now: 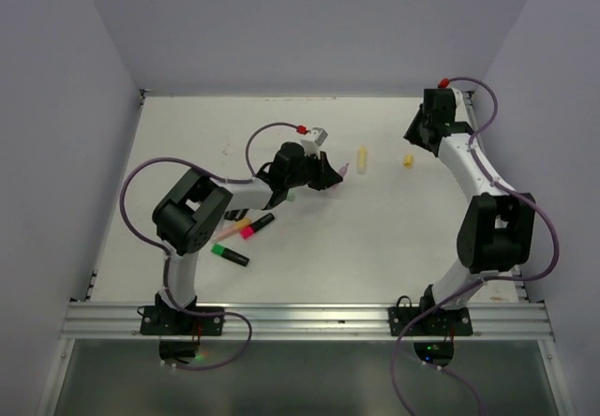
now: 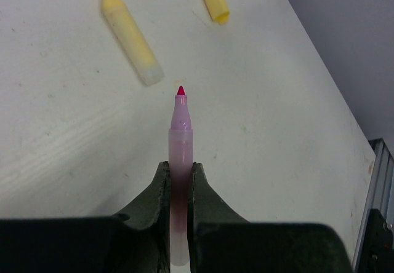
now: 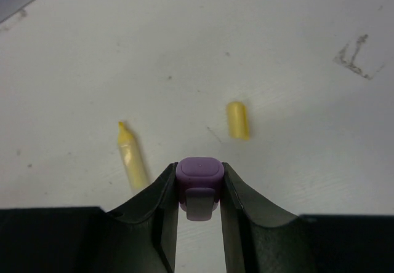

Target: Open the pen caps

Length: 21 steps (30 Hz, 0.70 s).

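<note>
My left gripper [image 1: 330,174] [image 2: 179,165] is shut on the barrel of a pastel purple pen [image 2: 181,138]. That pen is uncapped, and its red tip points away over the table. My right gripper [image 1: 417,135] [image 3: 199,168], at the back right, is shut on a purple pen cap [image 3: 199,179] held above the table. An uncapped yellow pen [image 1: 362,159] [image 2: 131,36] [image 3: 131,156] lies mid-table. Its yellow cap [image 1: 408,160] [image 2: 217,4] [image 3: 237,120] lies apart to its right.
Two black-barrelled pens lie left of centre beside the left arm, one with a pink end [image 1: 255,226] and one with a green end [image 1: 230,254]. An orange piece [image 1: 232,225] lies with them. Walls close the table on the left, back and right. The table's right edge [image 2: 345,125] is near.
</note>
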### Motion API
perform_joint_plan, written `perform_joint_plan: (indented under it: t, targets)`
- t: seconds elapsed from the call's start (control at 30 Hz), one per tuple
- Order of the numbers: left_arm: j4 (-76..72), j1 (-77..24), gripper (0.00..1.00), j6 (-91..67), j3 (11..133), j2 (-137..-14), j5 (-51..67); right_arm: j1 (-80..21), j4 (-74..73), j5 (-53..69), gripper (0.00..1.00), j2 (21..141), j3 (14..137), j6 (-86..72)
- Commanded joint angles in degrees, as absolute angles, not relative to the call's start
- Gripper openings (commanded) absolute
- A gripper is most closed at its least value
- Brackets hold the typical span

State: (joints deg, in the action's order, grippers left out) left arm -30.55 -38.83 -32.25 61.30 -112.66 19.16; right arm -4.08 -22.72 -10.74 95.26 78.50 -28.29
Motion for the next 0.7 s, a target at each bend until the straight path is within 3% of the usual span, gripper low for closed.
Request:
perform_joint_plan:
  t: [0.0,0.4,0.67]
  targets:
    - [-28.9,-38.3,0.0,-36.0,69.3,-116.3,15.9,-1.7,-28.9,-16.8,0.0,97.8,79.2,-23.7]
    - [-25.5,-37.4,0.02,-41.9,85.2,-130.7,13.7,3.0,-26.0,-17.5,0.0,107.7,79.8,-21.7]
    - [-27.2,-36.0,0.08,-44.1,87.9,-134.0,14.0,4.2,-23.8,-16.0,0.0,112.9,81.2,-21.5]
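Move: Both hands still hold their halves of the purple pen. From the left hand, holding the pen body, the open yellow pen lies about 13 cm ahead, 8 cm to the right and 8 cm below, with the yellow cap level with that pen and some 13 cm farther right. From the right hand, holding the purple cap, the yellow cap lies roughly 16 cm below, 2 cm ahead and 3 cm right; the yellow pen is 10 cm left and 2 cm ahead. The right hand sinks about 14 cm with the purple cap, swinging some 9 cm right and a little back to the table area on the near right side of the yellow cap, its fingers tipping down by roughly 20 degrees and staying closed on the cap. Meanwhile the left hand carries the uncapped purple pen forward some 9 cm and a little right towards the left side of the yellow pen, level at first and then dropping about 5 cm, turning slightly counter-clockwise and tipping down while it keeps its grip. ##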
